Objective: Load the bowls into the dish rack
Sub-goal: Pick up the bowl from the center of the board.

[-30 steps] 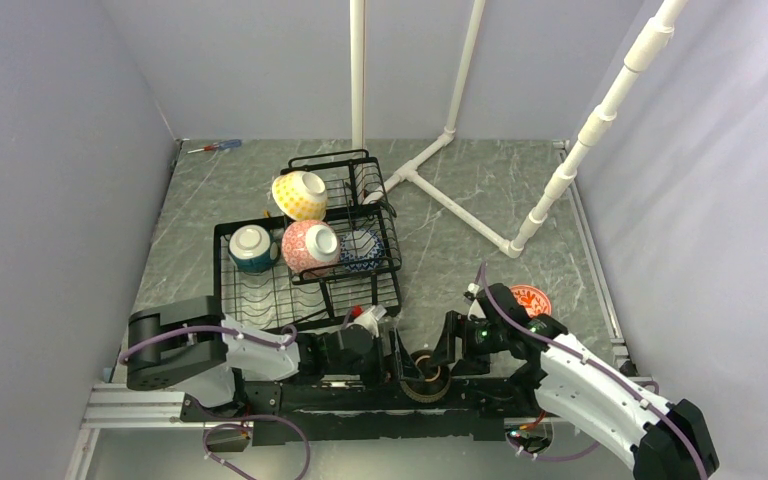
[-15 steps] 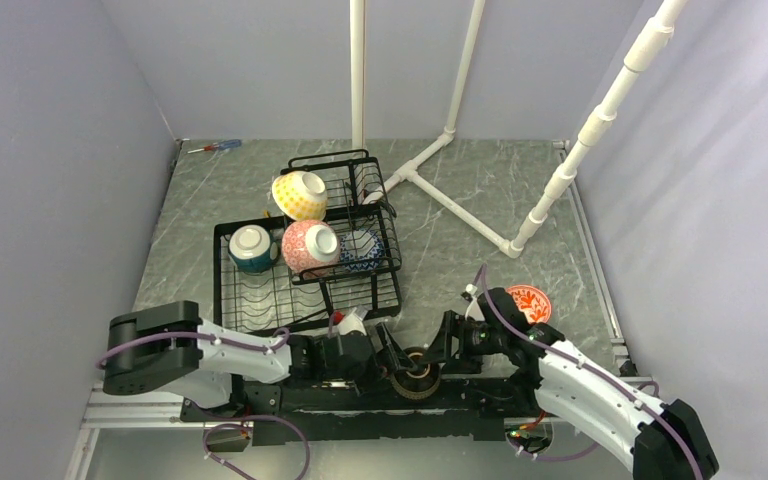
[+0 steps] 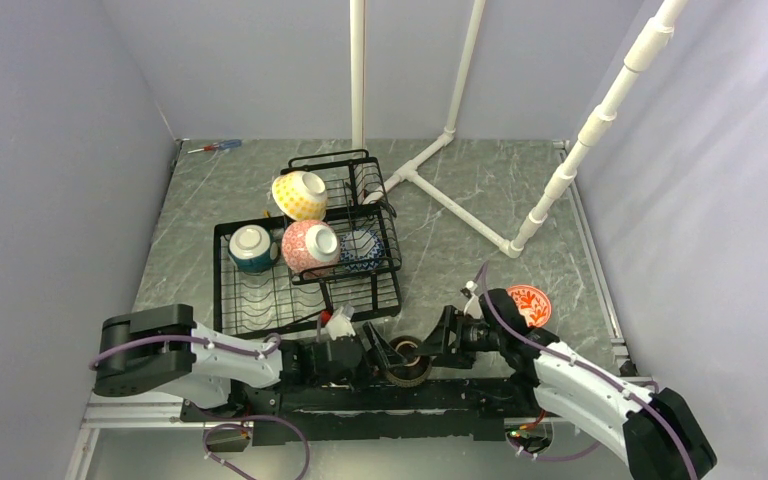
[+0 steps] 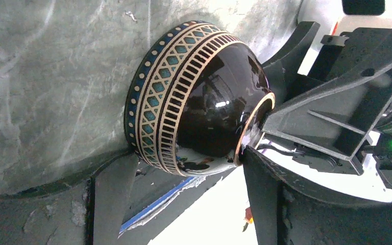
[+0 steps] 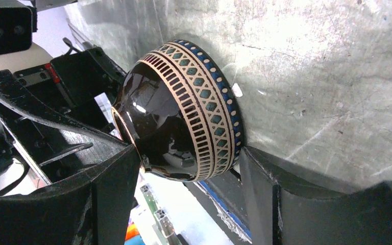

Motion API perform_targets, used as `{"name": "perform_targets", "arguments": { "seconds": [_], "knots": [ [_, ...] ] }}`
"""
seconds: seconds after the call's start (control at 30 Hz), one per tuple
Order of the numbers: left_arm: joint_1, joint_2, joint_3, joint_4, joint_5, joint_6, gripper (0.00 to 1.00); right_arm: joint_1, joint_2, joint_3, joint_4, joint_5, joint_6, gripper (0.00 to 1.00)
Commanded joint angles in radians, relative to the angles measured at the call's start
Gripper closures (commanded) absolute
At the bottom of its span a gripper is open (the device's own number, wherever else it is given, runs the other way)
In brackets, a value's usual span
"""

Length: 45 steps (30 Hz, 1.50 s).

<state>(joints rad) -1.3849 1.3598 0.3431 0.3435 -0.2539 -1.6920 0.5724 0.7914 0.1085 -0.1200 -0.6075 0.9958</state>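
Observation:
A dark brown bowl (image 3: 407,361) with a cream and blue patterned band lies upside down at the table's near edge, its rim over the blue-taped edge. My right gripper (image 3: 432,345) comes in from the right and is shut on it, one finger on the foot ring, the other at the rim (image 5: 189,153). From the left, my left gripper (image 3: 390,354) is shut on the same bowl, its fingers (image 4: 113,204) at foot and rim. The black wire dish rack (image 3: 260,295) holds yellow dotted (image 3: 300,195), teal (image 3: 251,247), pink (image 3: 310,247) and blue-white (image 3: 360,248) bowls.
A red patterned bowl (image 3: 531,300) sits on the table beside the right arm. White PVC pipes (image 3: 457,210) run across the far right floor and rise as posts. A screwdriver (image 3: 215,146) lies at the far left corner. Grey walls close in both sides.
The brown bowl has shifted left and away from the near edge, with the right gripper following it. The left arm has drawn back to the left and its jaws have narrowed a little.

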Motion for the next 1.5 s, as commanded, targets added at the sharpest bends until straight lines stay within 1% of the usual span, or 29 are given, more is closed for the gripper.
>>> {"name": "perform_targets", "arguments": {
  "seconds": [0.0, 0.1, 0.17, 0.27, 0.4, 0.57, 0.67, 0.73, 0.87, 1.03, 1.1, 1.33, 1.47],
  "knots": [
    [0.007, 0.088, -0.029, 0.084, -0.152, 0.118, 0.18, 0.034, -0.004, -0.089, 0.112, -0.007, 0.05, 0.35],
    [0.003, 0.056, -0.021, 0.084, -0.184, 0.173, 0.18, 0.034, -0.021, -0.088, 0.08, 0.008, 0.034, 0.35],
    [-0.006, 0.035, -0.031, 0.092, -0.219, 0.173, 0.17, 0.034, -0.018, -0.095, 0.086, 0.011, 0.027, 0.35],
    [-0.017, 0.018, -0.065, 0.169, -0.266, 0.183, 0.18, 0.034, -0.006, -0.1, 0.128, 0.013, 0.034, 0.35],
    [-0.024, 0.006, -0.091, 0.257, -0.305, 0.235, 0.19, 0.034, -0.01, -0.076, 0.175, 0.029, 0.027, 0.35],
    [-0.036, -0.023, -0.098, 0.299, -0.358, 0.301, 0.19, 0.034, 0.008, -0.043, 0.236, 0.059, 0.017, 0.34],
    [-0.039, -0.036, -0.108, 0.304, -0.366, 0.297, 0.19, 0.034, 0.052, -0.012, 0.261, 0.057, -0.005, 0.34],
    [-0.04, -0.04, -0.11, 0.287, -0.365, 0.281, 0.18, 0.034, 0.052, -0.002, 0.284, 0.044, 0.001, 0.35],
    [-0.044, -0.033, -0.13, 0.288, -0.38, 0.245, 0.18, 0.034, -0.011, -0.001, 0.318, 0.05, 0.027, 0.34],
    [-0.046, -0.009, -0.163, 0.368, -0.398, 0.237, 0.19, 0.034, -0.06, -0.002, 0.324, 0.076, 0.034, 0.34],
    [-0.046, -0.006, -0.168, 0.414, -0.409, 0.279, 0.18, 0.035, -0.049, -0.003, 0.31, 0.087, 0.015, 0.34],
    [-0.049, -0.02, -0.185, 0.556, -0.434, 0.399, 0.17, 0.034, 0.048, -0.031, 0.355, 0.101, -0.026, 0.34],
    [-0.049, -0.009, -0.182, 0.587, -0.449, 0.424, 0.16, 0.034, 0.085, -0.001, 0.344, 0.133, -0.068, 0.33]
  ]
}}
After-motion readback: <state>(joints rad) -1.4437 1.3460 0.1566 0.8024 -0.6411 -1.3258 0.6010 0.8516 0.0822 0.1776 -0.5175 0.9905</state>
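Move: The upside-down dark bowl stands between the two grippers, its middle about 3 cm to the right of the left hand and 2 cm ahead, and about 4 cm to the left of the right hand and 1 cm back, roughly at finger height. The dish rack's near right corner is some 11 cm ahead of the left hand and 1 cm to its right. From the right hand, the orange dish lies about 10 cm forward and 19 cm right. With fingers already on the bowl from both sides, the two hands push it forward over the table and slightly left, towards the rack's near corner. The left hand goes about 4.5 cm forward, drifting left and rising, and swings its fingers up some 30 degrees, gap unchanged; the right advances 3.5 cm, hops up about 3 cm late on and sinks most of the way back. ##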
